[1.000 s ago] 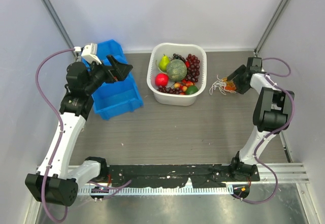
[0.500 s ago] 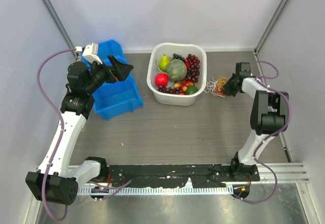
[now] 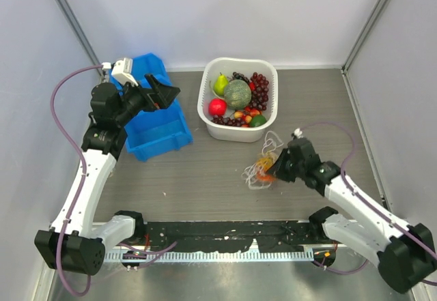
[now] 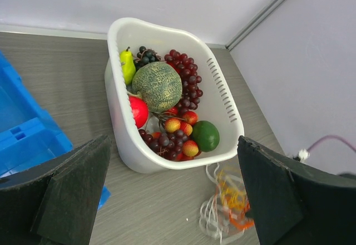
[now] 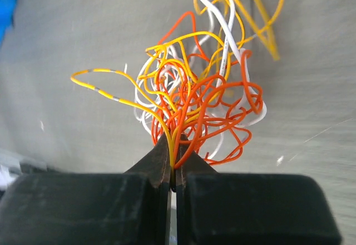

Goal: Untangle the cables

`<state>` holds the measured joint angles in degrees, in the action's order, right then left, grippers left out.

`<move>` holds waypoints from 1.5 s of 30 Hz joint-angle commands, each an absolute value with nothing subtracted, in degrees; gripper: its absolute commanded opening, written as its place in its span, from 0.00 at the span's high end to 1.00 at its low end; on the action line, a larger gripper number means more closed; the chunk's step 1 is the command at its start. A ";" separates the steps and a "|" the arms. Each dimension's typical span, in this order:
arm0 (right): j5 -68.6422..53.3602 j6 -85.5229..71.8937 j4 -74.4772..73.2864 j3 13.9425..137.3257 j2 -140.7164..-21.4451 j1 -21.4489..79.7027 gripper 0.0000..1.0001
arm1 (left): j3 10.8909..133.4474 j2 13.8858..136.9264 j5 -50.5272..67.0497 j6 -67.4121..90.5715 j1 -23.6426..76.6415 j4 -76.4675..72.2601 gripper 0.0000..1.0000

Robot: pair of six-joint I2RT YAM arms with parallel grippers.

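Note:
The cables [image 3: 261, 167] are a tangled bunch of thin white, orange-red and yellow-orange loops, now in front of the white basket near the table's middle. My right gripper [image 3: 276, 168] is shut on them: in the right wrist view its tips [image 5: 173, 151] pinch yellow and orange strands of the cables [image 5: 203, 92], the rest fanning out ahead. The left wrist view shows the cables [image 4: 231, 203] blurred below the basket. My left gripper [image 3: 158, 91] hangs wide open over the blue bin, holding nothing.
A white basket [image 3: 207, 113] of fruit stands at the back middle, its rim [image 4: 222, 98] close to the cables. A blue bin [image 3: 162, 132] sits at the back left. Grey walls and metal posts enclose the table.
My right gripper closed on the cables at the back right and carried them left and toward the near edge, to in front of the basket. The left arm stayed still.

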<state>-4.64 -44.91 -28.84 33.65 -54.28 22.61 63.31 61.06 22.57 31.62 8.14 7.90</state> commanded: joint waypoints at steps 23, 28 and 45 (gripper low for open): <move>7.99 -40.96 -28.74 37.53 -53.27 55.19 0.60 | 40.45 54.67 19.79 41.40 37.15 1.95 0.19; 9.58 -40.96 -29.00 37.44 -50.36 55.11 0.60 | 38.93 59.84 8.63 36.84 48.67 4.39 0.19; 2.11 -42.63 -22.59 32.08 -52.29 55.11 0.61 | 43.06 81.91 8.87 35.60 53.26 0.35 0.48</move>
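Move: The cables hang pinched in the shut right fingertips, and their new spot on the table lies about 11 cm back and 15 cm left of the right hand, some 6 cm below it. The fruit basket stands about 26 cm ahead of the right hand and 12 cm left. From the left hand, the cables are roughly 11 cm back, 30 cm right and 30 cm down; the basket is 13 cm ahead, 22 cm right and 25 cm lower. Carry the cables back and left with the right gripper, about 10 cm each way, nearly level and turning counter-clockwise; part the fingers to let go, then ease back right some 4 cm. Meanwhile bring the open left gripper down nearly 30 cm, also right and back about 17 cm each, to the tangle's left side, tipping its fingers down, turning clockwise and partly narrowing them. ##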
